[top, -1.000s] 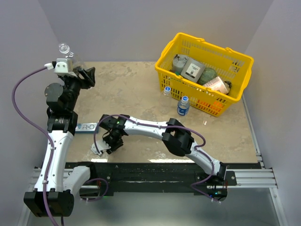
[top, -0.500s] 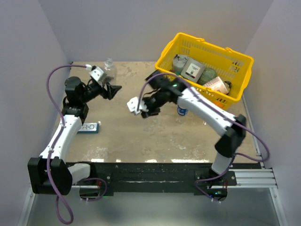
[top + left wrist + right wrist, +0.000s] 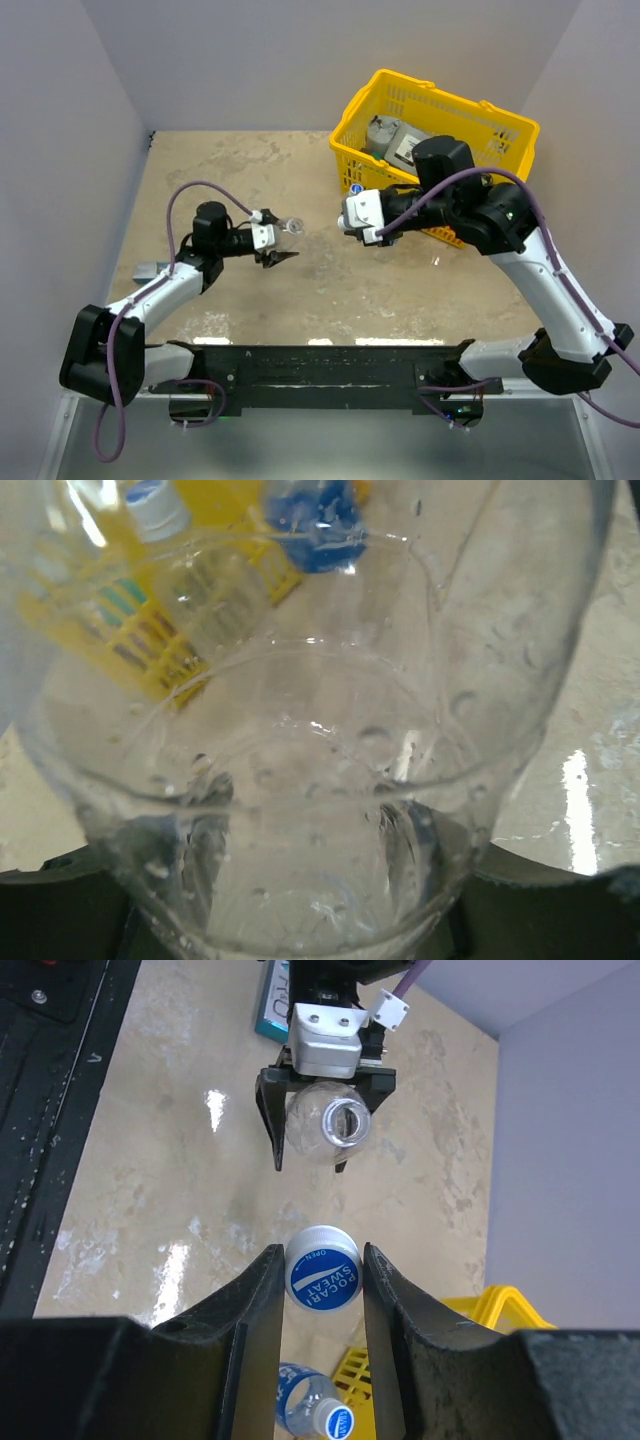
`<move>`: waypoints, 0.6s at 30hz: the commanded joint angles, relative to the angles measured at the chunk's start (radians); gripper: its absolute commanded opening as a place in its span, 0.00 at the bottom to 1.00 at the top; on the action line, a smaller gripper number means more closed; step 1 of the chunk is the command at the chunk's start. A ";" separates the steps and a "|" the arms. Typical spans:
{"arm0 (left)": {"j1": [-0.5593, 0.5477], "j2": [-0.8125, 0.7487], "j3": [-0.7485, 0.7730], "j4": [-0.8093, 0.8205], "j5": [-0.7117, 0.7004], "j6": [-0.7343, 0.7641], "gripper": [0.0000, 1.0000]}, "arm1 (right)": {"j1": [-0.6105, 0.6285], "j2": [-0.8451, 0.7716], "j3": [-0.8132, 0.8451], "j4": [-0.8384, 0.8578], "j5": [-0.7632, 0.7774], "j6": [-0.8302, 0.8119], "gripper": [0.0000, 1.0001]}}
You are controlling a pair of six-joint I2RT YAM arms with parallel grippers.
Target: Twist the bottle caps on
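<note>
My left gripper (image 3: 280, 243) is shut on an unlabelled clear bottle (image 3: 290, 228) and holds it tilted over the table's middle, open mouth toward the right arm. That bottle fills the left wrist view (image 3: 310, 780). In the right wrist view its open mouth (image 3: 340, 1123) shows straight ahead. My right gripper (image 3: 352, 220) is shut on a blue bottle cap (image 3: 323, 1272), a short gap from the mouth. A capped bottle with a blue label (image 3: 312, 1408) stands below. Another capped bottle (image 3: 356, 188) stands by the basket.
A yellow basket (image 3: 440, 100) holding grey cans and jars stands at the back right; its corner shows in the right wrist view (image 3: 510, 1305). A blue-and-white flat packet (image 3: 272, 1000) lies by the left arm, near the left wall (image 3: 148, 268).
The left arm has brought the bottle down and toward the table's middle. The right gripper has swung right and now faces the bottle's mouth with the cap.
</note>
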 commanded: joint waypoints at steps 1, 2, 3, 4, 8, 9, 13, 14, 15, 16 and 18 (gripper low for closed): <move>-0.091 0.002 0.019 -0.004 0.010 0.079 0.00 | 0.032 0.056 0.021 -0.061 -0.005 -0.057 0.00; -0.115 0.010 0.053 -0.066 0.001 0.070 0.00 | 0.043 0.060 0.024 -0.058 0.000 -0.071 0.00; -0.126 0.016 0.059 -0.074 -0.007 0.033 0.00 | 0.051 0.065 0.024 -0.057 0.000 -0.105 0.00; -0.137 0.010 0.057 -0.074 -0.022 0.021 0.00 | 0.068 0.076 0.024 -0.052 0.005 -0.119 0.00; -0.188 -0.009 0.073 -0.168 -0.086 0.025 0.00 | 0.120 0.089 0.031 -0.032 0.018 -0.186 0.00; -0.189 -0.013 0.076 -0.180 -0.091 0.022 0.00 | 0.132 0.093 0.032 -0.044 0.020 -0.223 0.00; -0.198 -0.036 0.067 -0.194 -0.111 0.028 0.00 | 0.181 0.109 0.038 -0.081 0.025 -0.284 0.00; -0.198 -0.038 0.070 -0.194 -0.114 0.030 0.00 | 0.183 0.119 0.043 -0.089 0.023 -0.287 0.00; -0.200 -0.041 0.071 -0.194 -0.115 0.027 0.00 | 0.181 0.123 0.046 -0.106 0.023 -0.300 0.00; -0.200 -0.042 0.071 -0.193 -0.117 0.024 0.00 | 0.181 0.131 0.047 -0.117 0.023 -0.309 0.00; -0.203 -0.045 0.076 -0.186 -0.120 0.024 0.00 | 0.183 0.145 0.044 -0.129 0.038 -0.324 0.00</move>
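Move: The open bottle's mouth lies about 10 cm to the right hand's left, 1 cm ahead and 5 cm lower. The cap is some 13 cm to the left hand's right, 4 cm back and 17 cm above. Below the right hand by nearly 30 cm stand the capped clear bottle, 18 cm ahead and 4 cm right, and the blue-label bottle, about 17 cm ahead and 14 cm right. Converging from both sides, the right hand carries its pinched cap about 5 cm left, sinking some 4 cm and then drawing back 3 cm towards the bottle's mouth, swinging nearly 20 degrees counter-clockwise with fingertips dipping. The left hand, still gripping the open bottle, brings it about 4 cm back and 4 cm right, settling 2 cm lower. ##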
